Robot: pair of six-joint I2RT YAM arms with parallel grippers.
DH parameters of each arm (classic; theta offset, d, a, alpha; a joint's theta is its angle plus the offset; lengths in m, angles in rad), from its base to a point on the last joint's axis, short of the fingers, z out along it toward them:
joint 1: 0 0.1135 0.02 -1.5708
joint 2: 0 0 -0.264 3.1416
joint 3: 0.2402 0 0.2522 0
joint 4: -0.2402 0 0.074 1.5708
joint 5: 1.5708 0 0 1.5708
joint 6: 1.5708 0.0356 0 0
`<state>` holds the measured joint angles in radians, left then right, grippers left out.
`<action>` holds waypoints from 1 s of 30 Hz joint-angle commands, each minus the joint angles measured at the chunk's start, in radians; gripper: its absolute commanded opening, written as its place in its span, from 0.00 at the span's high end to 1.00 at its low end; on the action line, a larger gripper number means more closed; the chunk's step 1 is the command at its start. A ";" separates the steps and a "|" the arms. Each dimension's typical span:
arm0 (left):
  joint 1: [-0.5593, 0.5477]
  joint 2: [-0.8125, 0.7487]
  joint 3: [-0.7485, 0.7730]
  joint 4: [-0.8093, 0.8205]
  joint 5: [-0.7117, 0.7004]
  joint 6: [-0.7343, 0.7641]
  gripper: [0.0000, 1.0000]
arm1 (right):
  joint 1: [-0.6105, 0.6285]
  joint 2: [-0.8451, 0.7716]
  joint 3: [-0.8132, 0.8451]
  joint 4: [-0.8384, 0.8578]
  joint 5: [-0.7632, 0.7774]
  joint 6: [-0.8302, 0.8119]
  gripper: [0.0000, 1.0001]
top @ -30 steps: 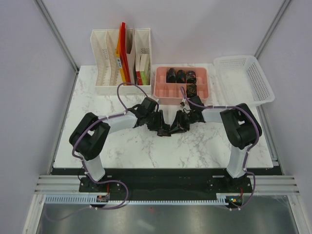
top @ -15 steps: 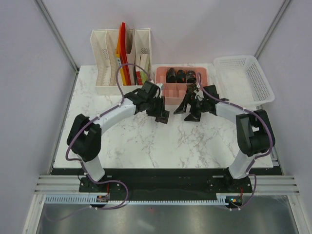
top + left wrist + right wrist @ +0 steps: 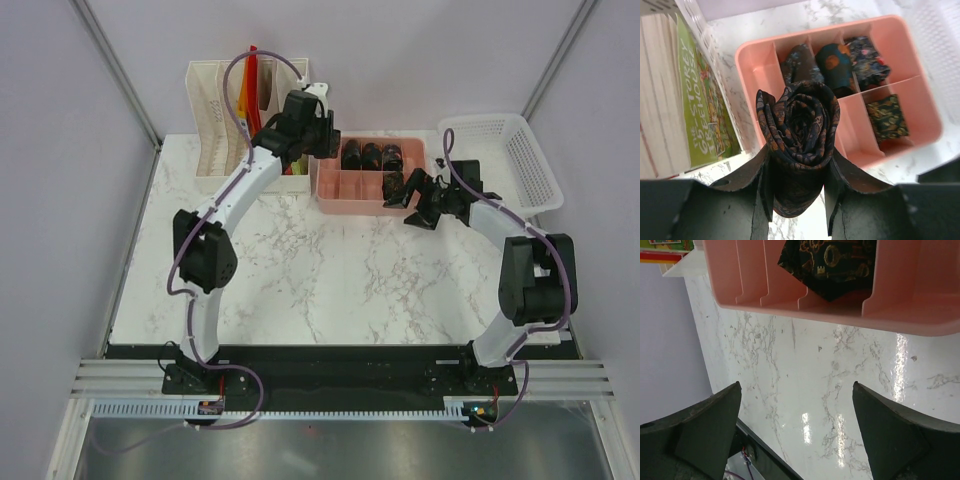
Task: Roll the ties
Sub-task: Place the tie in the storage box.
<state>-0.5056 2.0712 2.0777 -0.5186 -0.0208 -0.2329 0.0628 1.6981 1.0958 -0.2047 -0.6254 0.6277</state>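
A rolled dark tie (image 3: 799, 120) with a fine reddish pattern stands upright between my left gripper's (image 3: 799, 150) fingers, which are shut on it. That gripper (image 3: 318, 137) hangs above the left end of the pink divided tray (image 3: 368, 197). Several other rolled ties (image 3: 372, 156) sit in the tray's (image 3: 927, 117) compartments, three along the back row and one (image 3: 887, 116) in front. My right gripper (image 3: 415, 203) hovers low beside the tray's right front corner. Its jaws (image 3: 797, 407) are wide open over bare marble, with the tray's wall (image 3: 920, 310) and one tie (image 3: 830, 262) ahead.
A white file organiser (image 3: 215, 120) with books and folders stands at the back left, close to my left wrist; a green book (image 3: 700, 115) shows there. A white mesh basket (image 3: 505, 165) stands at the back right. The marble table (image 3: 330, 280) stretches towards me.
The left arm has risen from mid-table and swung back over the tray with the rolled tie. The right gripper has let go, opened wide and moved right beside the tray.
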 commanded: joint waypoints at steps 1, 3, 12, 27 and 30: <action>-0.004 0.096 0.088 -0.011 -0.038 0.043 0.98 | -0.026 -0.066 0.009 0.005 0.021 -0.002 0.02; -0.002 0.110 0.093 -0.011 -0.044 0.040 0.98 | -0.029 -0.074 -0.008 0.007 0.020 0.000 0.02; 0.001 0.125 0.027 -0.046 -0.024 -0.046 0.98 | -0.032 -0.071 -0.027 0.016 0.010 0.009 0.02; 0.004 0.152 -0.013 -0.063 0.059 -0.144 0.98 | -0.034 -0.055 -0.033 0.025 0.007 0.027 0.02; 0.007 0.148 -0.034 -0.063 0.053 -0.160 0.98 | -0.032 -0.057 -0.034 0.025 0.009 0.027 0.02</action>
<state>-0.5034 2.2211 2.0663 -0.5949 0.0135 -0.3374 0.0326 1.6539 1.0698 -0.1967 -0.6155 0.6437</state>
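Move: The left hand holds the rolled tie above the storage box. The empty front-left compartment is about 20 cm below and some 3 cm ahead, 1 cm right. From this hand, the nearest stored tie in the back row is roughly 11 cm ahead and 8 cm right; the front-row tie is 3 cm ahead, 20 cm right; the file rack is 9 cm ahead, 22 cm left. From the right hand, that compartment is about 15 cm ahead, 23 cm left, 7 cm lower. Left hand lowers the still-gripped tie about 10 cm towards the front-left compartment, quickly then slowly, tipping down 15 degrees. ##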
